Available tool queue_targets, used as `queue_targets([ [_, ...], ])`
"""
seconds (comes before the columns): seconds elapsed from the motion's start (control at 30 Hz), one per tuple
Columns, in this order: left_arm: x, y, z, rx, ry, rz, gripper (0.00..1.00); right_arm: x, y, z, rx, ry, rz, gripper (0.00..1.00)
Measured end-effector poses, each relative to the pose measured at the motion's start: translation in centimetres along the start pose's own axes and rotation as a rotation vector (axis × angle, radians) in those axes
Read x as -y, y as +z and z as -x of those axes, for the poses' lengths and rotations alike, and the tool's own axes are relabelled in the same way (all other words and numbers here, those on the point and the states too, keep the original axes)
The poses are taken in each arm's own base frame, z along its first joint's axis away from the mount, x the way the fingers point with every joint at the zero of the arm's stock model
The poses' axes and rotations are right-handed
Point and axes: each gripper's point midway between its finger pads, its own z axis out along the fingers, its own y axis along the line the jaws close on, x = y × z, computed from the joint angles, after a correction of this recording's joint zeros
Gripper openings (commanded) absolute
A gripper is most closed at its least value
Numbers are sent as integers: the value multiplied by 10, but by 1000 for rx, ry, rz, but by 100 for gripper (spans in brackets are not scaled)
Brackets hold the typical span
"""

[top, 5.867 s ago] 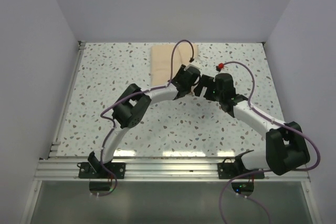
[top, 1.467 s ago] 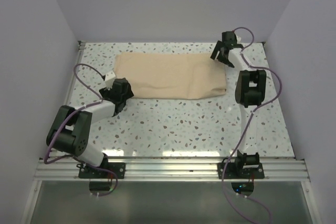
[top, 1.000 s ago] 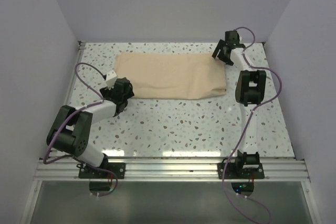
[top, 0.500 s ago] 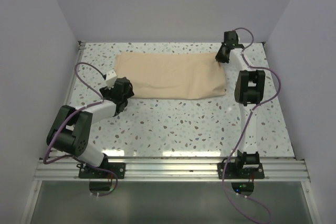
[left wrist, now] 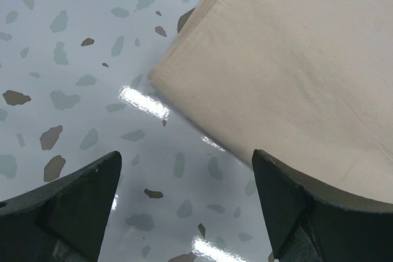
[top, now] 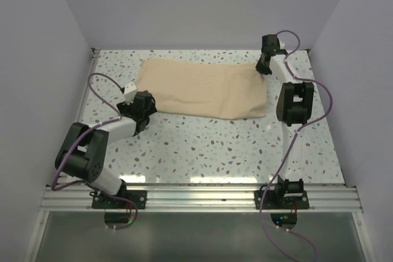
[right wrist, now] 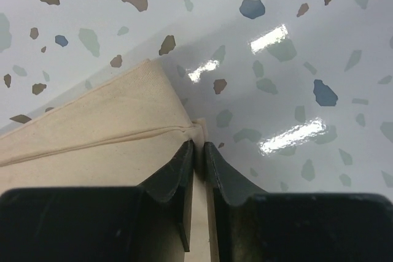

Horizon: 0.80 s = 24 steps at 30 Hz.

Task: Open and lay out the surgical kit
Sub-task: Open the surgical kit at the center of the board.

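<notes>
The surgical kit's beige cloth wrap [top: 202,87] lies spread flat as a wide sheet across the far half of the table. My right gripper [top: 264,67] is at its far right corner, shut on that corner. In the right wrist view the jaws [right wrist: 199,145] pinch a thin fold of the cloth [right wrist: 92,133] at its seam. My left gripper [top: 144,104] stands open at the near left corner. In the left wrist view, only speckled table shows between its fingers [left wrist: 185,164]. The cloth's corner [left wrist: 295,59] lies just beyond the fingertips, untouched.
The speckled table [top: 215,145] is boxed in by pale walls on three sides. A metal rail [top: 80,115] runs along its left edge and an aluminium rail [top: 196,197] along the near edge holds the arm bases. Purple cables loop off both arms.
My right gripper has shut on the cloth's far right corner, and the cloth, narrow before, now lies spread as a wide sheet. The left arm has moved left and opened its gripper.
</notes>
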Motion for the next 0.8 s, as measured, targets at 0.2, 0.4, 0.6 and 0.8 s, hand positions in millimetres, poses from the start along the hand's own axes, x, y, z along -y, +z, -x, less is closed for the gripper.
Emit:
queue_targets([
  [0.2, 0, 1, -2, -3, 3, 2, 92, 4, -6, 3, 2, -8, -13, 30],
  [0.4, -1, 1, -2, -4, 4, 3, 92, 11, -4, 2, 3, -12, -38, 35],
  [0.6, 0, 1, -2, -3, 4, 2, 92, 30, -4, -15, -26, -27, -101, 36],
  [0.8, 0, 0, -2, -1, 7, 3, 92, 47, -5, -34, -58, -29, -144, 36],
])
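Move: Beneath and behind the right hand runs the surgical kit's right edge, its middle about 8 cm back and 3 cm to the right, some 2 cm below; the kit's far right corner is still between the nearly shut fingers. The near right corner is about 19 cm back and 2 cm right, and the kit's centre some 28 cm left and 9 cm back. From the left hand that edge's middle lies about 52 cm right and 13 cm ahead, 3 cm lower. Letting go of the kit's far right corner, the right fingers part to roughly a third open while the hand lifts slightly. It then draws back about 5 cm, going some 2 to 3 cm right and sinking about as much, tipping a few degrees steeper, until the fingers stand on either side of the right edge. ##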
